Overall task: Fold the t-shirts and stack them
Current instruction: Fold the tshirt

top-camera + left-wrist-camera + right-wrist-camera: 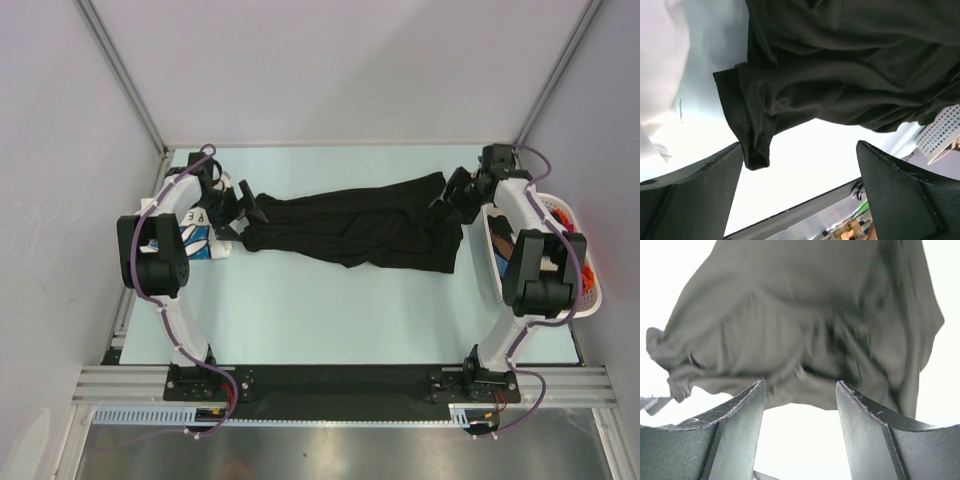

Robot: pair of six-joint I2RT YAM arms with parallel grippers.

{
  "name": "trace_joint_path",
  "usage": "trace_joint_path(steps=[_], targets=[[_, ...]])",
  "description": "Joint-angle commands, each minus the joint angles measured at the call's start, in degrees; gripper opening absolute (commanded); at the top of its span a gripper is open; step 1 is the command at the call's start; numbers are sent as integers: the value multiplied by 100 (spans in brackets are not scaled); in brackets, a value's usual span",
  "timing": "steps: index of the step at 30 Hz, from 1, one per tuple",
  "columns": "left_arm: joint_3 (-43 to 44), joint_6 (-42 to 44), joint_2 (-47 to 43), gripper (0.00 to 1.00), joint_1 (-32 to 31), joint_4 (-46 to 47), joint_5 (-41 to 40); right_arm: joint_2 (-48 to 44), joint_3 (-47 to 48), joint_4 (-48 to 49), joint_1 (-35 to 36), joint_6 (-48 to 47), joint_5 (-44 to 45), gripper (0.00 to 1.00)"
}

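Note:
A large black t-shirt point(360, 225) lies crumpled and stretched sideways across the middle of the table. My left gripper point(243, 208) hovers at its left end. In the left wrist view this gripper point(800, 145) is open wide, and a hemmed corner of the black t-shirt point(840, 75) hangs beside the left finger without being held. My right gripper point(452, 195) is at the shirt's right end. There the gripper point(800, 382) is open, with the black t-shirt point(805, 315) bunched just beyond the fingertips. A white printed t-shirt point(200, 243) lies under my left arm.
A white slotted basket point(592, 300) holding orange and dark cloth stands at the right edge, behind my right arm. Its corner also shows in the left wrist view as the basket point(942, 132). Grey walls enclose the table at the back and sides.

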Motion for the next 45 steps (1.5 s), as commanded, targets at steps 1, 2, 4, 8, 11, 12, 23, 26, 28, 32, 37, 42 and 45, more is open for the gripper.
trace_joint_path(steps=[1,2,4,8,11,12,23,26,28,32,37,42,45], targets=[[-242,282,-126,100,0,18,207,-675,-753,-300,-100,1,-470,64],[-251,317,-83,100,-9,18,216,-763,-903,-283,-100,27,-497,64],[-278,352,-30,100,0,10,242,-974,-1351,-134,-92,106,-550,63],[-234,396,76,99,0,-8,260,-1054,-1747,-2,-39,203,-445,63],[-173,423,111,100,-9,-43,277,-984,-1853,121,84,220,-269,61],[-120,432,120,99,0,-69,277,-949,-1853,139,136,229,-138,61],[12,493,76,100,0,-219,233,-246,-1415,289,392,317,-14,59],[38,476,23,100,-9,-202,225,-192,-1265,236,418,291,-5,57],[56,476,6,100,-9,-210,233,-140,-1186,210,418,273,4,55],[82,467,-30,100,0,-219,251,-122,-1106,288,427,317,-14,35],[100,484,-73,100,0,-237,242,1,-940,281,453,317,-101,26],[109,520,-100,100,0,-272,172,-148,-833,-273,453,133,460,29],[65,493,-100,100,0,-254,172,-368,-1035,-335,410,18,610,29]])
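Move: The black t-shirt's loose inner flap lies about 3 cm nearer the base than the right hand, 3 cm to its left and some 7 cm below. The shirt's near right corner is roughly 12 cm back and straight in line, its far right corner about 13 cm ahead and 2 cm left. The basket stands some 20 cm right and 9 cm back. From the left hand, the flap is level ahead, about 43 cm right and 4 cm below. To the t-shirt's loose flap the right hand comes down, drawing back some 9 cm as it sinks and tipping about 10 degrees steeper, then creeping forward about 4 cm and left. Its fingers narrow from well open to under a third, ending close over the flap; contact can't be made out. The left hand eases back and down about 2 cm, still wide open over the shirt's left end. ##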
